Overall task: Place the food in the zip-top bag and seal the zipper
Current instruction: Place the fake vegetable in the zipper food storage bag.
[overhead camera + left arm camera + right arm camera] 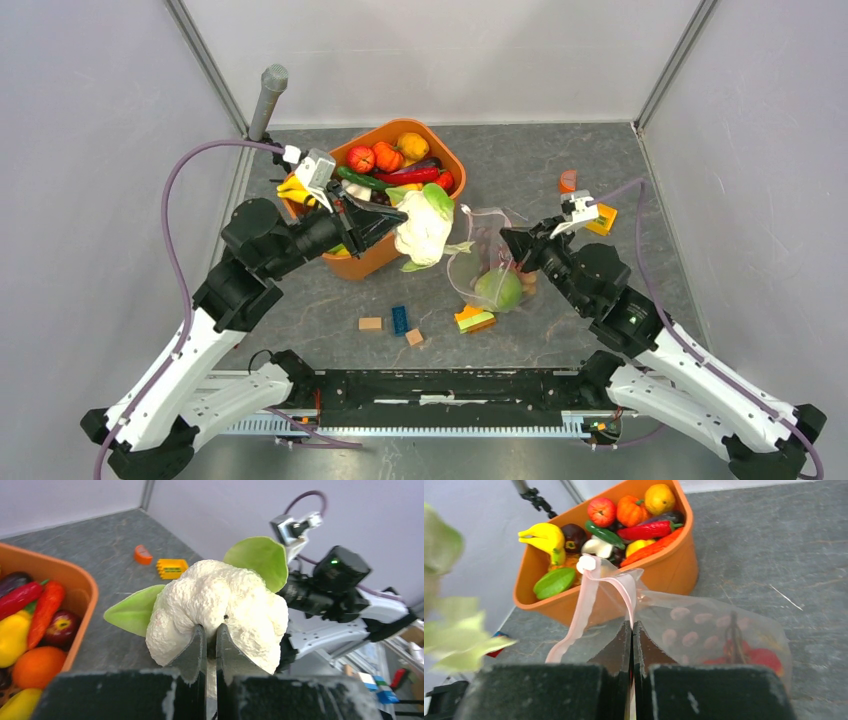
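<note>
My left gripper is shut on a white cauliflower with green leaves, held in the air between the orange tub and the zip-top bag. The cauliflower hangs just left of the bag's mouth. My right gripper is shut on the bag's pale pink zipper, holding that edge up; the white slider tab sits at the strip's top. Inside the clear bag lie a green round food, grapes and something red. More food fills the tub.
Small building blocks lie on the grey table: tan, blue, tan, and a layered orange-green one. An orange half-disc and a yellow block sit at the back right. Grey walls enclose three sides.
</note>
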`<state>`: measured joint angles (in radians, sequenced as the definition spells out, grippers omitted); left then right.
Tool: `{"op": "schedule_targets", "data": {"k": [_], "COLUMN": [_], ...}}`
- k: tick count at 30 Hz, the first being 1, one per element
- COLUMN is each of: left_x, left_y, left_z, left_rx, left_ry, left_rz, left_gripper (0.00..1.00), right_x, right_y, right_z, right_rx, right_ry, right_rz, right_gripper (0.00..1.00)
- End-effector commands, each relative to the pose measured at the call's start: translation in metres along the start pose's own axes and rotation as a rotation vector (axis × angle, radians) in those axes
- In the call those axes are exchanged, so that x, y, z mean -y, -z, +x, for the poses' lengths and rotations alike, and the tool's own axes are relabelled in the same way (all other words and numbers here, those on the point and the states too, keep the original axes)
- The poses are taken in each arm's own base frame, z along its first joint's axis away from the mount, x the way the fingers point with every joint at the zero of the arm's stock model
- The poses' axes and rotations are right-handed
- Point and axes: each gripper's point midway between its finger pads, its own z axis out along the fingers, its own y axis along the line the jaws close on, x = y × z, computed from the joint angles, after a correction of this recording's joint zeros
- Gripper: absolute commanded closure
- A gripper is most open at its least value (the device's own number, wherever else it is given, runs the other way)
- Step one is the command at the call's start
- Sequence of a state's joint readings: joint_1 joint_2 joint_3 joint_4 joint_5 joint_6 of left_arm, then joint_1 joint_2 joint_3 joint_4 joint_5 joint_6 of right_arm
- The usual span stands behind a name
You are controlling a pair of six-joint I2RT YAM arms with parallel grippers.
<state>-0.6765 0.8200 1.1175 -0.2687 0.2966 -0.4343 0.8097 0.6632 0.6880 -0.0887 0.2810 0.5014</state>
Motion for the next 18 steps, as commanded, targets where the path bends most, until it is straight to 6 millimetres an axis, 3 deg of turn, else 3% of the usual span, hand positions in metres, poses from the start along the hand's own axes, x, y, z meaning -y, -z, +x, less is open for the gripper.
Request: {"op": "schedule_targets", "data": {"k": [1,6,11,14,18], "left_x": [0.052,0.061,0.071,0.077,0.083], "left_y": [0.010,0.009,0.007,0.005,0.002], "left_z": [-0.039,-0.043,-0.047,-0.050,-0.049], "left_rx": [0.088,0.099,0.108,0.118,0.122], "left_ry": [0.043,0.060,0.071,0.087,0.121], "left_rz": [0.207,0.262,0.319,0.365,0.420], "left_gripper": [0.98,0.98,0.98,0.98,0.98], "right_x": [0.009,0.031,0.038,0.031,0.020], "right_y": [0.009,0.045,0.076,0.071,0.037], "right_z": [-0.044,-0.087,-0.109,-0.105,-0.068], "right_rx": [0.112,0.209,0.182,0.144,0.024], "right_ry": [-0.010,0.020,0.062,0.074,0.095], "right_rz": [0.100,0.222,0.283,0.250,0.202], "right_gripper": [1.00,1.00,1.00,1.00,1.00]}}
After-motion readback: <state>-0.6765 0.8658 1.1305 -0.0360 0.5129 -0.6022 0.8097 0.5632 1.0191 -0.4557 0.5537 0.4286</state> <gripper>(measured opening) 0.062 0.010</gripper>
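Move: From my left hand, which already holds the cauliflower, the open mouth of the zip-top bag lies some 15 cm to the right, a couple of centimetres ahead and roughly 14 cm lower. The orange bin stands about 20 cm ahead and 9 cm left of that hand, 30 cm down; the toy sandwich is on the table, about 15 cm to its right and 3 cm back. From my right hand, pinching the bag's rim, the mouth is some 5 cm left, 1 cm back and 6 cm below. I sweep my right hand about 9 cm to the right and as much up, still pinching the rim, so the loaded bag is drawn away from the cauliflower while the wrist swings clockwise, then I come to a stop. My left hand keeps its grip on the cauliflower and climbs about 5 cm, easing back and right, fingertips tilting up and turning clockwise. ##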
